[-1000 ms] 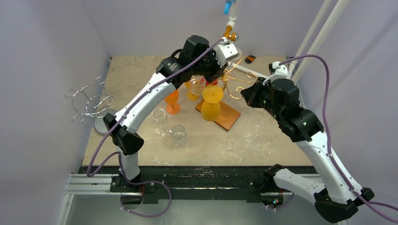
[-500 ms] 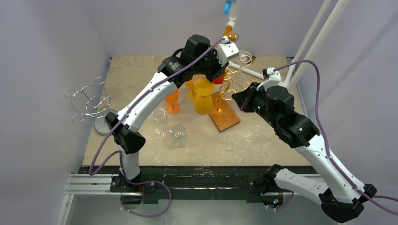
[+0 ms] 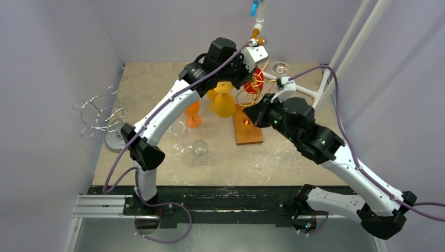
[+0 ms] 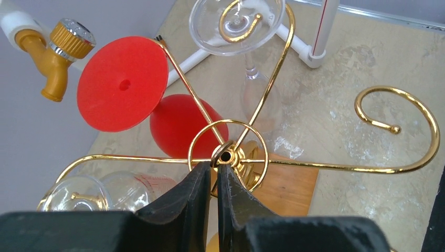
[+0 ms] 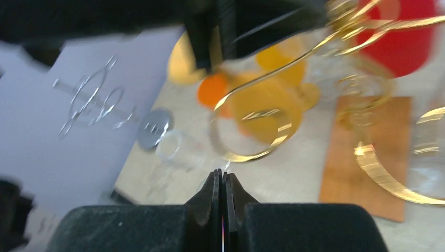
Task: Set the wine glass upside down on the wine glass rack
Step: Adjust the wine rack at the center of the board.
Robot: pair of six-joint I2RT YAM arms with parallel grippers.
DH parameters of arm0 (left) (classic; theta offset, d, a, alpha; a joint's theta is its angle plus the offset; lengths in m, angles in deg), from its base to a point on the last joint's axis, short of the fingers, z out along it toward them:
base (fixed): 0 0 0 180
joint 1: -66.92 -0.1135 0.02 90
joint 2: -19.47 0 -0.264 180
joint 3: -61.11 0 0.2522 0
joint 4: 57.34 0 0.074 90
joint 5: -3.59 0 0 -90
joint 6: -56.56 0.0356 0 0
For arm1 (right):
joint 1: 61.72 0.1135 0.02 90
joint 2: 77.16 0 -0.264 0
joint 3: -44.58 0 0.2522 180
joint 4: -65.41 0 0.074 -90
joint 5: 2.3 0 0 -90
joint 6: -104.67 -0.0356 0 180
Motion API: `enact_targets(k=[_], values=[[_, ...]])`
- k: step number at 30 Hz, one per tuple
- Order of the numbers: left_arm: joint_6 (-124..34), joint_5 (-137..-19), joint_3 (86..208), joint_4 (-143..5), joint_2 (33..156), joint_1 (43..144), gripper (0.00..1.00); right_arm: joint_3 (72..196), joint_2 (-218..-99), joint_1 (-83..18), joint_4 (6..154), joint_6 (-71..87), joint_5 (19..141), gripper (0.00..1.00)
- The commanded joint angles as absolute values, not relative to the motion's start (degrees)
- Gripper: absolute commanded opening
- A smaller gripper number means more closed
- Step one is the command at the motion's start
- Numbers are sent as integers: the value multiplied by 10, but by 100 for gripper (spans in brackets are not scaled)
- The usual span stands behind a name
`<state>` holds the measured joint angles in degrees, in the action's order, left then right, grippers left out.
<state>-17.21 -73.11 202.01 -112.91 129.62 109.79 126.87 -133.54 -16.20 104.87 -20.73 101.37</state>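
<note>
The gold wine glass rack [image 4: 309,165] stands on a wooden base [image 3: 247,131]. My left gripper [image 4: 216,167] is shut on the small ring at the rack's top hub. Hanging upside down on it are a red glass [image 4: 123,84], a clear glass [image 4: 236,21] and a yellow glass [image 3: 223,102]. One curled gold hook [image 4: 399,126] is bare. An orange wine glass [image 3: 193,113] and two clear glasses [image 3: 179,134] [image 3: 200,151] stand on the table. My right gripper [image 5: 221,173] is shut and holds nothing, in the air just in front of the rack.
A silver wire rack [image 3: 102,118] stands at the table's left edge. A white pipe frame [image 3: 302,89] and a gold tap [image 4: 57,58] sit behind the gold rack. The right arm [image 3: 315,142] reaches over the table's right half.
The rack has turned on its base: the yellow glass swung a little further to the left, and the wooden base rotated. My right arm moved left, closer to the rack.
</note>
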Motion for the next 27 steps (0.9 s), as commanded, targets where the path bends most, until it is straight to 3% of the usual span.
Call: enact_targets(k=[1, 9, 16, 24, 25, 27], values=[[-163, -757, 2029, -1063, 1334, 1099, 13, 1270, -1365, -114, 1046, -208, 919, 0], [-163, -754, 2024, -1061, 1327, 1098, 13, 1282, -1397, -104, 1041, -208, 931, 0], [-144, -769, 1938, -1032, 1269, 1098, 12, 1283, -1368, -103, 1067, -200, 958, 0], [-143, -770, 1945, -1037, 1258, 1099, 13, 1300, -1340, -103, 1108, -193, 979, 0], [-145, -769, 1947, -1037, 1256, 1098, 15, 1312, -1337, -103, 1124, -193, 988, 1], [-152, -766, 1951, -1037, 1253, 1099, 19, 1334, -1331, -103, 1156, -193, 997, 13]])
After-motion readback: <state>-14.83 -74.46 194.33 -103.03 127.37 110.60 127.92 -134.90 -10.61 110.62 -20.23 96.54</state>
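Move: The rack's hub stands roughly 8 cm ahead of the shut right fingertips, 3 cm to their right and a little lower. Its near, empty curl is some 4 cm straight ahead of them. The yellow glass hangs about 7 cm left and 4 cm ahead, and the red glass about 13 cm ahead and 3 cm right. From the left fingertips the hub is some 3 cm right, 1 cm ahead and just below. Shut right fingers swing free some 6 cm left and down past the near curl, then return halfway rightward. ##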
